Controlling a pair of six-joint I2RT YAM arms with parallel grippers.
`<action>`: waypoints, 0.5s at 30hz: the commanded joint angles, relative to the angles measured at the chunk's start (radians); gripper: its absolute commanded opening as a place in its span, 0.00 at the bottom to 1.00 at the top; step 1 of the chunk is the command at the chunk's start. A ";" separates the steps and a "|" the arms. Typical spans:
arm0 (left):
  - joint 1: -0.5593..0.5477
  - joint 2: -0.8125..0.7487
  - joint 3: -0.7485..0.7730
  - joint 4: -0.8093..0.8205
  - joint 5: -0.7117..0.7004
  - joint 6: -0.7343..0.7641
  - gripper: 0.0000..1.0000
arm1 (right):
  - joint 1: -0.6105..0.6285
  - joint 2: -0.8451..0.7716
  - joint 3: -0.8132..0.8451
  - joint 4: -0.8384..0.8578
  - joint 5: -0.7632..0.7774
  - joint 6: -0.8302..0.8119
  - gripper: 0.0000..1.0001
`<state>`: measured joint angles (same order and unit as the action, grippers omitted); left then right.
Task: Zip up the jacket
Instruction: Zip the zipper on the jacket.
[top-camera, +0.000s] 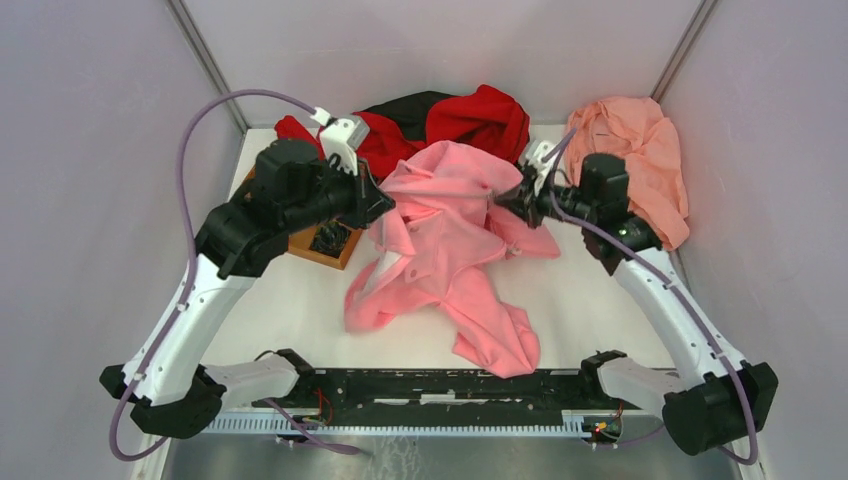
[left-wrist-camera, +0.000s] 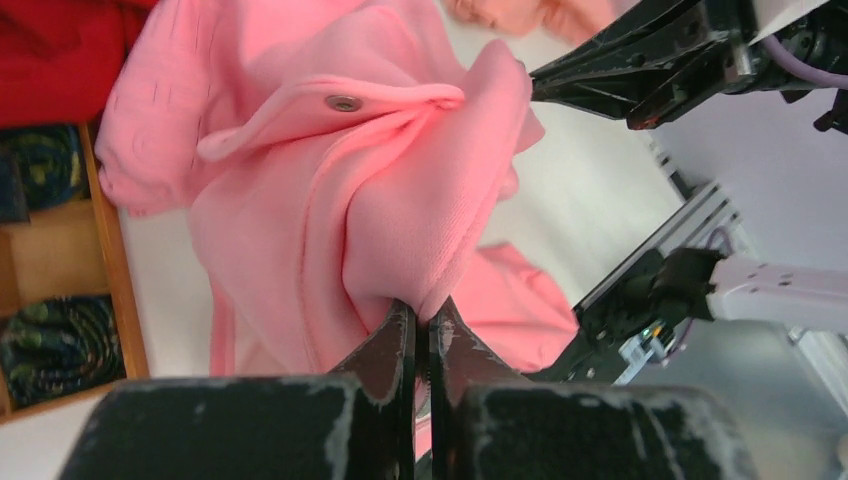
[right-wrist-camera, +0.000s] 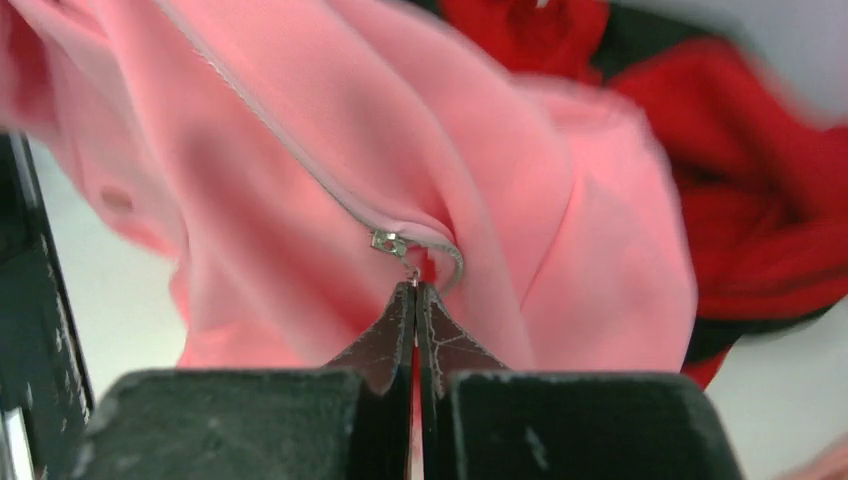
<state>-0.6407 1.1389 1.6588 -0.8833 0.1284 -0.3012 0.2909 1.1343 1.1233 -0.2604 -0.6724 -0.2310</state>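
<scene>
The pink jacket (top-camera: 455, 215) lies crumpled mid-table, its upper part lifted and stretched between both grippers. My left gripper (top-camera: 388, 207) is shut on a fold of the jacket's fabric (left-wrist-camera: 400, 200), the cloth pinched at its fingertips (left-wrist-camera: 425, 306). A metal snap (left-wrist-camera: 343, 102) shows on a flap above. My right gripper (top-camera: 497, 197) is shut on the small metal zipper pull (right-wrist-camera: 411, 272), just below the slider (right-wrist-camera: 388, 241). The zipper track (right-wrist-camera: 280, 140) runs up and left from the slider. One sleeve (top-camera: 495, 335) trails toward the near edge.
A red-and-black garment (top-camera: 455, 115) is heaped at the back, touching the jacket. A salmon cloth (top-camera: 640, 160) lies at the back right, behind the right arm. A wooden box (top-camera: 325, 245) with dark rolled items sits under the left gripper.
</scene>
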 joint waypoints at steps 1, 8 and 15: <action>0.020 -0.104 -0.095 0.064 -0.096 -0.020 0.02 | -0.069 0.028 -0.316 -0.086 0.171 0.003 0.00; 0.022 -0.126 -0.320 0.066 -0.050 -0.040 0.02 | -0.068 0.058 -0.512 -0.034 0.173 -0.013 0.00; 0.030 -0.151 -0.264 -0.022 -0.210 -0.017 0.02 | -0.144 0.057 -0.376 -0.052 0.214 -0.083 0.00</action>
<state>-0.6342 1.0622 1.3022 -0.9276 0.0612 -0.3088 0.2157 1.1954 0.6441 -0.2996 -0.5831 -0.2543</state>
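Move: The zipper slider is at the right fingertips, about 1 cm beyond them, forward and to the left. From the left hand, which grips the jacket edge, it is roughly 19 cm right, 8 cm ahead and 9 cm lower. About 31 cm below the right hand lie the jacket's loose sleeve, some 17 cm back and 3 cm right, and the red jacket, around 28 cm ahead and 16 cm left. Drop both raised grippers fast towards the table. Take the right one down about 23 cm while drawing it back and to the right some 5 cm each, tipping its shut fingers roughly 30 degrees further down beside the jacket. Sink the left about 13 cm, easing it slightly left and tipping it down too, still pinching the jacket edge. ##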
